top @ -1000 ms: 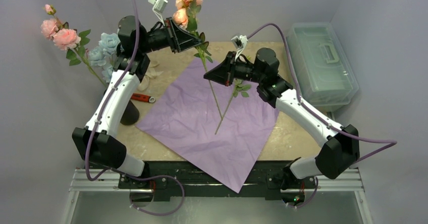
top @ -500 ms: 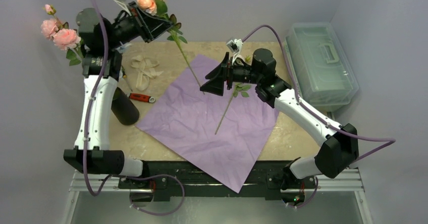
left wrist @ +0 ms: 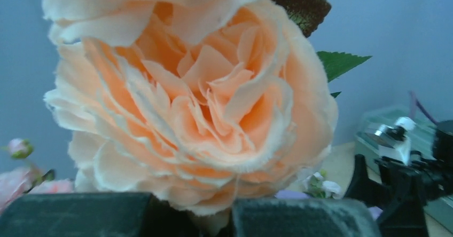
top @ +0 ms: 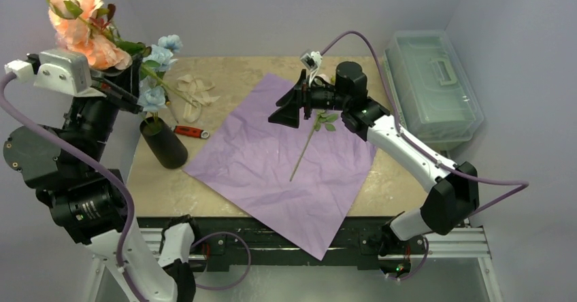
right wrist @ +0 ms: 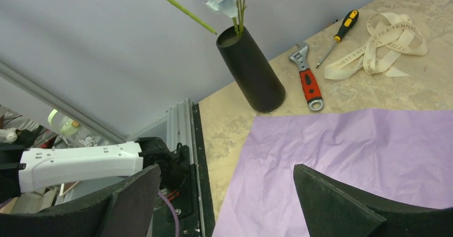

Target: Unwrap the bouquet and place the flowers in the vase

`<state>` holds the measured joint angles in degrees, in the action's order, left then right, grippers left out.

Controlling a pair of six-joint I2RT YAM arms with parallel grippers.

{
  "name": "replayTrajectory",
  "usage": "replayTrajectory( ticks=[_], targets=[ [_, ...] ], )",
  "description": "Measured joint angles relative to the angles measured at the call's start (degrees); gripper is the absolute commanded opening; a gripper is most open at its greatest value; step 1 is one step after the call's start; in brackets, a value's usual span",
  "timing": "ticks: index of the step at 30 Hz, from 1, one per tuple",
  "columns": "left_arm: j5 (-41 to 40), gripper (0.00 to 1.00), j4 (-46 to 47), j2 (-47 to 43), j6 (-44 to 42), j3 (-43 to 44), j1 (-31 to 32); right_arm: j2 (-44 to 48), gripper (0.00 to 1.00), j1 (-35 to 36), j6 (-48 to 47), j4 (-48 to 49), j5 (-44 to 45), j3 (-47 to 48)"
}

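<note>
My left gripper point(left wrist: 213, 218) is shut on the stem just under a big peach rose point(left wrist: 192, 93), held high at the far left point(top: 81, 16). The rose's green stem point(right wrist: 176, 5) slants down, and its tip hangs to the right of the dark vase point(top: 163, 142). Pale blue flowers point(top: 153, 94) stand in the vase point(right wrist: 251, 71). The lilac paper point(top: 272, 173) lies spread flat, with one leafy stem point(top: 303, 149) on it. Over the paper's far corner my right gripper point(right wrist: 225, 167) hangs open, holding nothing. A pink bud point(left wrist: 18, 147) shows low in the left wrist view.
A cream ribbon point(top: 194, 91), a screwdriver point(right wrist: 342, 26) and a red-handled wrench point(right wrist: 309, 82) lie beside the vase. A clear lidded box point(top: 432, 84) stands at the right. My raised left arm point(top: 75, 193) fills the near left.
My right gripper has opened and let go of the peach rose's stem. The left arm has swung the rose up and left, until its stem is near the vase.
</note>
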<state>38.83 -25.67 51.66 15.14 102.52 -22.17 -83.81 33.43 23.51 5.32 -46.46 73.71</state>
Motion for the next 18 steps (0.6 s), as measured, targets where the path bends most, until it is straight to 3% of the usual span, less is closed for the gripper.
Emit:
replayTrajectory(
  ticks=[11, 18],
  targets=[
    [-36.6, 0.0, -13.7, 2.1, -7.3, 0.6, -3.5, -1.5, 0.98, 0.0, -1.8, -2.0, 0.0, 0.9],
    [-47.3, 0.0, -14.9, 9.5, -7.1, 3.9, -3.6, -1.5, 0.98, 0.0, -2.8, -2.2, 0.2, 0.8]
  ],
)
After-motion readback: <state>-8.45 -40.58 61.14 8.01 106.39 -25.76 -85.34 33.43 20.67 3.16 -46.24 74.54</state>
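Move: From the left hand, which already holds the peach flower, the vase stands about 10 cm ahead, 10 cm to the left and some 48 cm below. The blue flowers are around 14 cm ahead, 5 cm left and 20 cm below, the pink ones about 19 cm ahead, 20 cm left and 15 cm below. From the idle right hand, the vase is roughly 37 cm left, 2 cm ahead and 22 cm below. Swing the left gripper about 18 cm to the left, high above the vase and its flowers and on beyond them to the vase's left side, sinking some 6 cm. Turn the wrist counter-clockwise by about 50 degrees, so the fingers swing from forward-right to forward-left and the lower end of the stem comes round towards the vase's mouth. Keep the fingers shut on the peach flower's stem. ##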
